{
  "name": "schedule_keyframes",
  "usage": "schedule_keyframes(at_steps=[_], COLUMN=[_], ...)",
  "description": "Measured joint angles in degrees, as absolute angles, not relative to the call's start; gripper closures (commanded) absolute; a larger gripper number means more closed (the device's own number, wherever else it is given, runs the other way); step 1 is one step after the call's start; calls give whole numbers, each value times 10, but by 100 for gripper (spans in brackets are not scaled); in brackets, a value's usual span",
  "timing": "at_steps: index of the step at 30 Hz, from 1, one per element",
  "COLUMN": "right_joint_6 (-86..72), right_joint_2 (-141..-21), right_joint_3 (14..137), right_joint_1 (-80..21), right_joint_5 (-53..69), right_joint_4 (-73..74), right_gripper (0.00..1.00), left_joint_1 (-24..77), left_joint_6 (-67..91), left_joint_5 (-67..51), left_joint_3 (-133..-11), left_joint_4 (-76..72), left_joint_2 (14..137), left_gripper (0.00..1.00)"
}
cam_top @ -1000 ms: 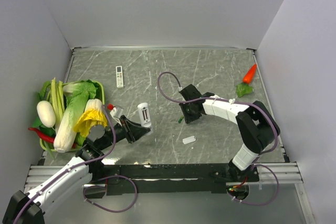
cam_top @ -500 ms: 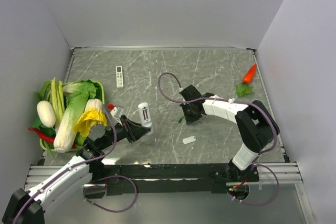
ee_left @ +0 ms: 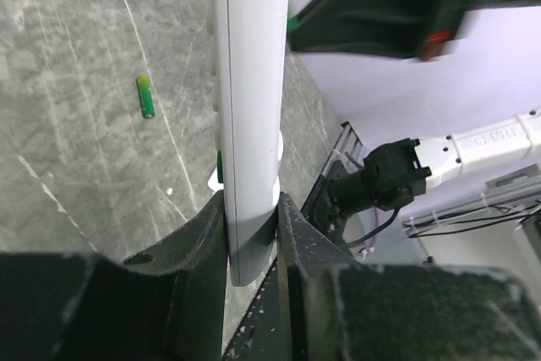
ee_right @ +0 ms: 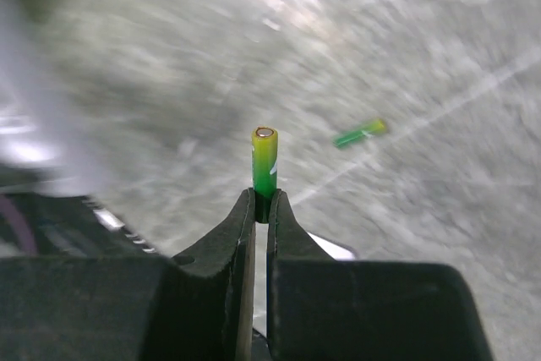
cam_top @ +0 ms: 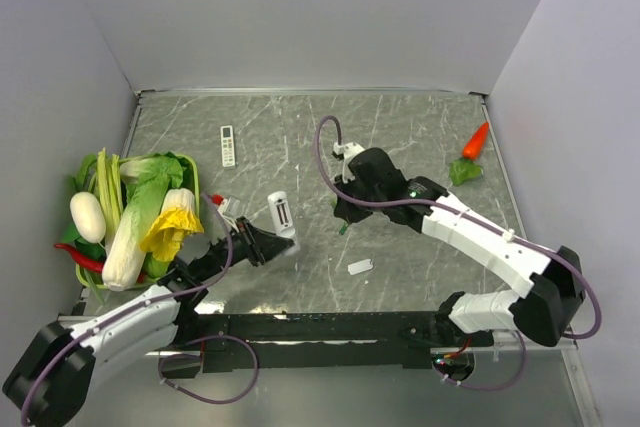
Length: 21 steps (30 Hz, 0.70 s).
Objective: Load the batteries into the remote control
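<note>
The remote control [cam_top: 281, 213] is a white bar with an open battery compartment, and my left gripper [cam_top: 268, 245] is shut on its lower end and holds it off the table. In the left wrist view the remote control [ee_left: 249, 116] stands up between both fingers of that gripper [ee_left: 254, 234]. My right gripper [ee_right: 261, 202] is shut on a green battery [ee_right: 264, 161], which sticks up past the fingertips. From above, the right gripper [cam_top: 345, 209] hangs just right of the remote. A second battery [cam_top: 343, 230] lies on the table below it, also seen as a battery [ee_right: 359, 134] and a battery [ee_left: 146, 95] in the wrist views.
A small white cover piece [cam_top: 360, 266] lies on the table toward the near edge. A slim remote with a dark screen [cam_top: 227, 145] lies at the back left. A basket of vegetables [cam_top: 130, 217] fills the left side. A carrot [cam_top: 476, 140] and a green leaf [cam_top: 463, 171] lie at the far right.
My right gripper has shut on a battery and lifted it up and a little left, its arm now stretched out to the right. The left gripper has shifted the remote slightly right.
</note>
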State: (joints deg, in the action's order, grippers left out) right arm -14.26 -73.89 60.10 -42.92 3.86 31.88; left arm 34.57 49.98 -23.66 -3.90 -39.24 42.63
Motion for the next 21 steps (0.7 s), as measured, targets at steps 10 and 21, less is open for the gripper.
schedule_keyframes(at_steps=[10, 21], right_joint_6=[-150, -169], right_joint_2=[-737, -783], right_joint_3=[744, 769], right_joint_1=[-481, -493], right_joint_5=[90, 117], right_joint_4=[377, 453], right_gripper=[100, 100], left_joint_1=[455, 499], left_joint_6=[557, 608], left_joint_5=[-130, -46], left_joint_3=[-35, -54], left_joint_4=[-510, -655], left_joint_2=[555, 719], left_gripper=[98, 98])
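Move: The remote, held in my left fingers by its near end, has its empty battery compartment about 13 cm to the left of my right hand, level with it fore and aft and some 2 cm lower. The battery pinched in my right fingers is about 7 cm ahead of and 12 cm to the right of my left hand, at its height. From my right hand, the loose battery lies 2 cm ahead, 2 cm right and 15 cm down; the battery cover 8 cm back, 6 cm right and 16 cm down. I carry the battery up and left towards the remote: my right hand climbs nearly 9 cm, then sinks a few while drawing back about 4 cm, ending well above the compartment and still short of it. Meanwhile my left hand brings the remote about 5 cm right to meet it, a little lower, tipping its far end down some 10 degrees. Both grips hold. ##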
